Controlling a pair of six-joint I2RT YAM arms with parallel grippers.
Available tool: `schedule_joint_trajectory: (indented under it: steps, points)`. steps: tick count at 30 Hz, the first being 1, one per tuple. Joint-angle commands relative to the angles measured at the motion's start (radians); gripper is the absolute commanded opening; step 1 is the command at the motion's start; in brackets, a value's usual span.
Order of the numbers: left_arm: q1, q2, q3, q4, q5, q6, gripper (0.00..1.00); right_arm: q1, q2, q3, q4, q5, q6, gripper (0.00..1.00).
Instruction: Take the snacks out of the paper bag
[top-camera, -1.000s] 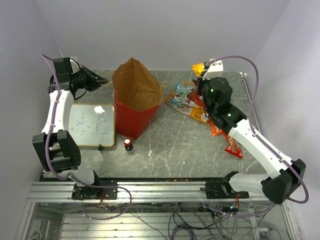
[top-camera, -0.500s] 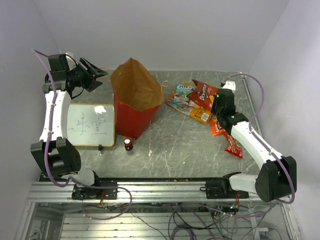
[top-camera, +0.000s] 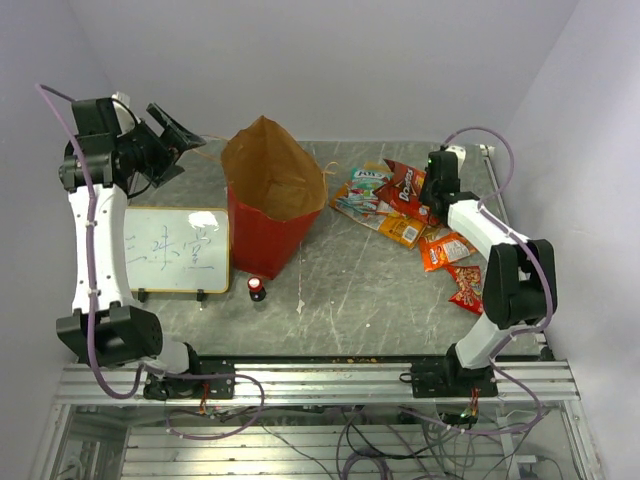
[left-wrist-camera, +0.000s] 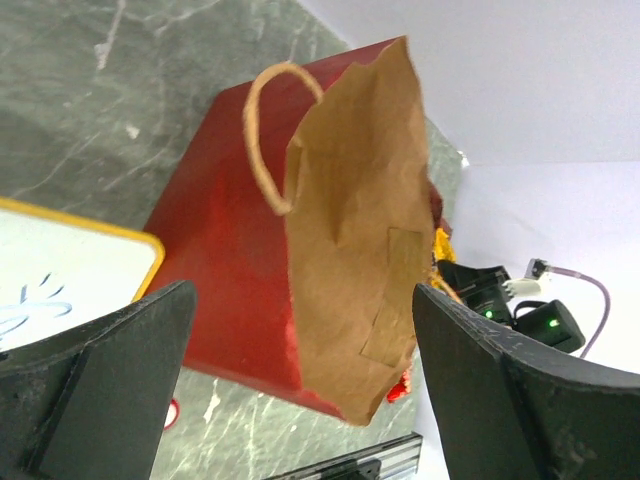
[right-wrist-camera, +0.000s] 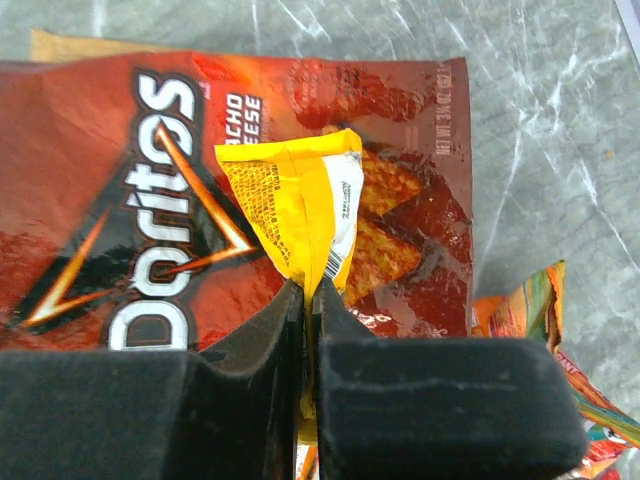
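Observation:
The paper bag (top-camera: 262, 222) stands upright at mid-table, red outside with a brown kraft flap (left-wrist-camera: 350, 230) and a cord handle (left-wrist-camera: 262, 130). My left gripper (top-camera: 185, 138) hovers up and to the left of it, open (left-wrist-camera: 303, 292), with nothing between its fingers. Snacks lie right of the bag: a red Doritos bag (top-camera: 405, 183), a green-teal pack (top-camera: 362, 190), an orange packet (top-camera: 445, 248) and a small red packet (top-camera: 467, 288). My right gripper (top-camera: 431, 203) is shut (right-wrist-camera: 308, 290) on a small yellow packet (right-wrist-camera: 300, 195) just above the Doritos bag (right-wrist-camera: 120, 250).
A white board with writing (top-camera: 170, 250) lies left of the bag, its yellow edge showing in the left wrist view (left-wrist-camera: 60, 265). A small red-and-black cylinder (top-camera: 257, 288) stands in front of the bag. The white back wall is close behind the table.
My left gripper has opened, let go of the bag's cord handle and pulled up and to the left. My right arm carried the yellow packet from the back right down over the Doritos bag.

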Motion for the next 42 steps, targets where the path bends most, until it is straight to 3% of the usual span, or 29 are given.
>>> schedule_joint_trajectory:
  steps: [1,4,6,9,11,12,17,22,24,29,32,37,42]
  points:
    - [0.02,-0.072,-0.026,-0.112,-0.066,0.087,0.99,-0.004,0.021,0.02,-0.008,0.078,-0.029,0.06]
    - [0.013,-0.097,-0.03,-0.139,-0.077,0.122,0.96,-0.004,0.032,0.009,-0.012,0.092,-0.054,0.16]
    - [-0.014,-0.106,-0.004,-0.163,-0.115,0.152,0.95,-0.004,0.019,0.006,-0.029,0.069,-0.065,0.3]
    - [-0.058,-0.131,0.043,-0.193,-0.181,0.192,0.95,0.001,-0.015,0.03,-0.109,0.019,-0.088,0.67]
    - [-0.09,-0.15,0.065,-0.209,-0.214,0.205,0.95,0.011,-0.038,0.054,-0.195,0.004,-0.086,0.97]
    - [-0.103,-0.16,0.072,-0.214,-0.224,0.208,0.95,0.017,-0.054,0.069,-0.242,-0.013,-0.079,1.0]
    - [-0.15,-0.252,0.051,-0.223,-0.226,0.242,0.95,0.1,-0.179,0.193,-0.493,-0.062,0.054,1.0]
    - [-0.332,-0.341,-0.006,-0.189,-0.228,0.365,0.97,0.121,-0.31,0.273,-0.666,-0.412,0.108,1.0]
    - [-0.41,-0.36,0.007,-0.199,-0.26,0.419,0.98,0.123,-0.359,0.3,-0.727,-0.471,0.099,1.0]
    - [-0.483,-0.355,0.125,-0.196,-0.251,0.448,1.0,0.122,-0.515,0.357,-0.795,-0.448,0.038,1.0]
    - [-0.483,-0.348,0.202,-0.129,-0.181,0.359,1.0,0.123,-0.546,0.454,-0.851,-0.427,0.009,1.0]
    - [-0.483,-0.414,0.178,-0.003,-0.189,0.211,0.99,0.122,-0.583,0.559,-0.872,-0.364,0.021,1.0]
    - [-0.483,-0.418,0.258,-0.113,-0.263,0.186,0.99,0.123,-0.63,0.622,-0.84,-0.339,0.063,1.0]
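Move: The right gripper still holds the yellow snack just over the right part of the Doritos bag, whose middle lies some 4 cm ahead, 5 cm left and 3 cm below. From that hand the teal pouch is about 6 cm ahead and 17 cm left, and the orange packet 10 cm back and 3 cm right. The empty left gripper has the Doritos bag about 60 cm to its right, 8 cm farther out and 24 cm below. Ease the right gripper down a centimetre or two over the Doritos bag and open it wide to let go of the yellow snack, then rise about 30 cm while drawing back some 20 cm and slightly left, turning counter-clockwise and tipping the fingers up. Bring the open left gripper back, up and right, tipping its fingers well up. ##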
